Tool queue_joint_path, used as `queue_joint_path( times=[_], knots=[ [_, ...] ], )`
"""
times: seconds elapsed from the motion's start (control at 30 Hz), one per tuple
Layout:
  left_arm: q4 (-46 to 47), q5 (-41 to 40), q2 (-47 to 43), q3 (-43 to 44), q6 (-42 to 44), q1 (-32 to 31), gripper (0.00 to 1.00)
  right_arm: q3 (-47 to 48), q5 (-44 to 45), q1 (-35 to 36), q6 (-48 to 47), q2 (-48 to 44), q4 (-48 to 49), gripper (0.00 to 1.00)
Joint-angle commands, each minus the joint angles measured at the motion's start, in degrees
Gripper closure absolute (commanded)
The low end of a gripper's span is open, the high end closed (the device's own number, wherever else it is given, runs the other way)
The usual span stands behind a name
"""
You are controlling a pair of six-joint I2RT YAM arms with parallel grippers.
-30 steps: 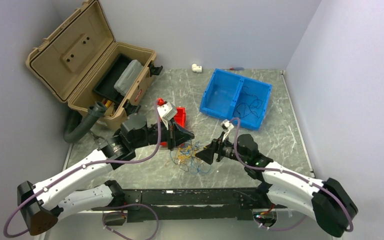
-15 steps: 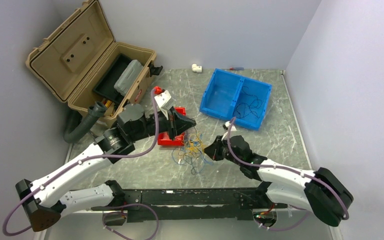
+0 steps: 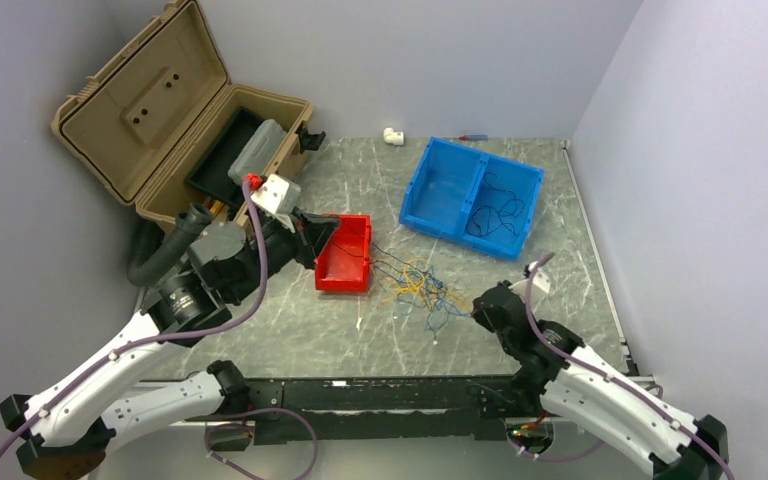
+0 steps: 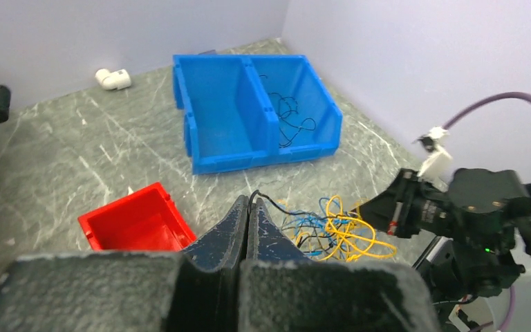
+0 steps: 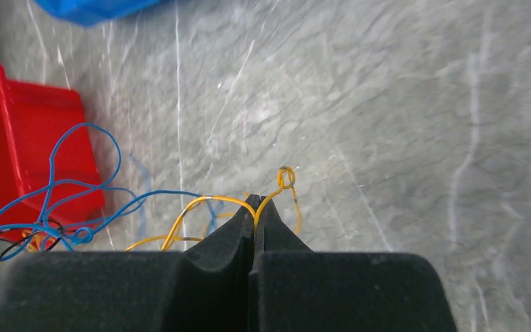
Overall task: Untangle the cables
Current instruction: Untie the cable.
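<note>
The cables lie as a loose tangle of yellow, blue and black strands on the marble table, stretched between my two grippers. My left gripper hangs over the red bin and is shut on a thin black cable that runs from its tips down to the tangle. At the tangle's right end, my right gripper is shut on a yellow cable, which loops out just past its tips. Blue cables trail off to the left.
A blue two-compartment bin at the back holds some black wire in its right half. An open tan toolbox stands at the back left. A white pipe fitting lies by the far wall.
The right gripper shut on the yellow cable. Both arms then drew apart, the left back toward the toolbox, the right toward the near right, and the tangle spread out.
</note>
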Motion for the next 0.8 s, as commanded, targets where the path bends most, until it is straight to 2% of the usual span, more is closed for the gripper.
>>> queue_joint_path(
  times=[0.0, 0.03, 0.1, 0.13, 0.23, 0.33, 0.37, 0.43, 0.53, 0.63, 0.77],
  knots=[
    [0.2, -5.8, -1.1, -1.5, -2.4, 0.2, 1.00, 4.6, 8.6, -0.1, 5.6, -4.5, -12.1, 1.00],
    [0.1, -5.1, -1.1, -1.7, -2.5, 0.1, 1.00, 5.3, 8.5, 0.0, 2.6, -5.0, -11.0, 1.00],
    [1.1, -2.0, -1.0, -2.1, -1.7, 0.2, 1.00, 6.7, 5.6, -0.1, -7.2, -5.6, -6.7, 0.92],
    [1.8, 0.0, -0.9, -2.3, -1.4, 0.1, 1.00, 7.4, 3.2, 0.0, -11.1, -5.9, -5.1, 0.85],
    [3.9, 6.4, -0.1, -2.5, -0.4, 0.2, 1.00, 9.1, -3.2, -0.1, -20.3, -6.5, -0.7, 0.57],
    [5.6, 14.0, 1.5, -2.2, 0.7, 0.1, 1.00, 8.7, -11.6, 0.0, -28.3, -8.9, 5.6, 0.38],
    [6.0, 16.4, 2.1, -2.0, 0.9, 0.1, 1.00, 8.1, -15.1, -0.1, -30.5, -10.0, 8.0, 0.35],
    [6.6, 20.4, 3.2, -1.4, 1.6, 0.1, 1.00, 6.7, -22.4, 0.0, -34.9, -11.8, 13.9, 0.30],
    [7.1, 24.8, 4.8, -0.8, 1.9, 0.2, 1.00, 5.5, -33.2, 0.0, -39.0, -11.7, 21.4, 0.27],
    [7.9, 27.9, 6.0, -0.5, 1.6, 0.1, 1.00, 5.8, -42.4, 0.0, -41.2, -7.4, 28.1, 0.25],
    [8.6, 29.8, 7.4, 0.1, 1.1, 0.2, 1.00, 8.5, -48.8, 0.2, -43.7, 1.1, 35.2, 0.26]
  ],
)
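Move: The cable tangle is strung between the hands: its middle lies about 11 cm to the right hand's left and 6 cm ahead, roughly level with it. From the left hand it is some 16 cm to the right, 3 cm ahead and 29 cm below. The red bin stands 10 cm ahead of the left hand, 2 cm to its left and 34 cm down. The blue box is 26 cm straight ahead of the right hand, 4 cm lower. The yellow strand comes out of the right fingers' pinch as they open wide. That hand first eases a little farther right, then rises about 13 cm and swings left, its fingers tilting up and turning some 50 degrees counter-clockwise. The left hand keeps its pinch on the black cable, sinking and then also swinging right and back, turning clockwise. ##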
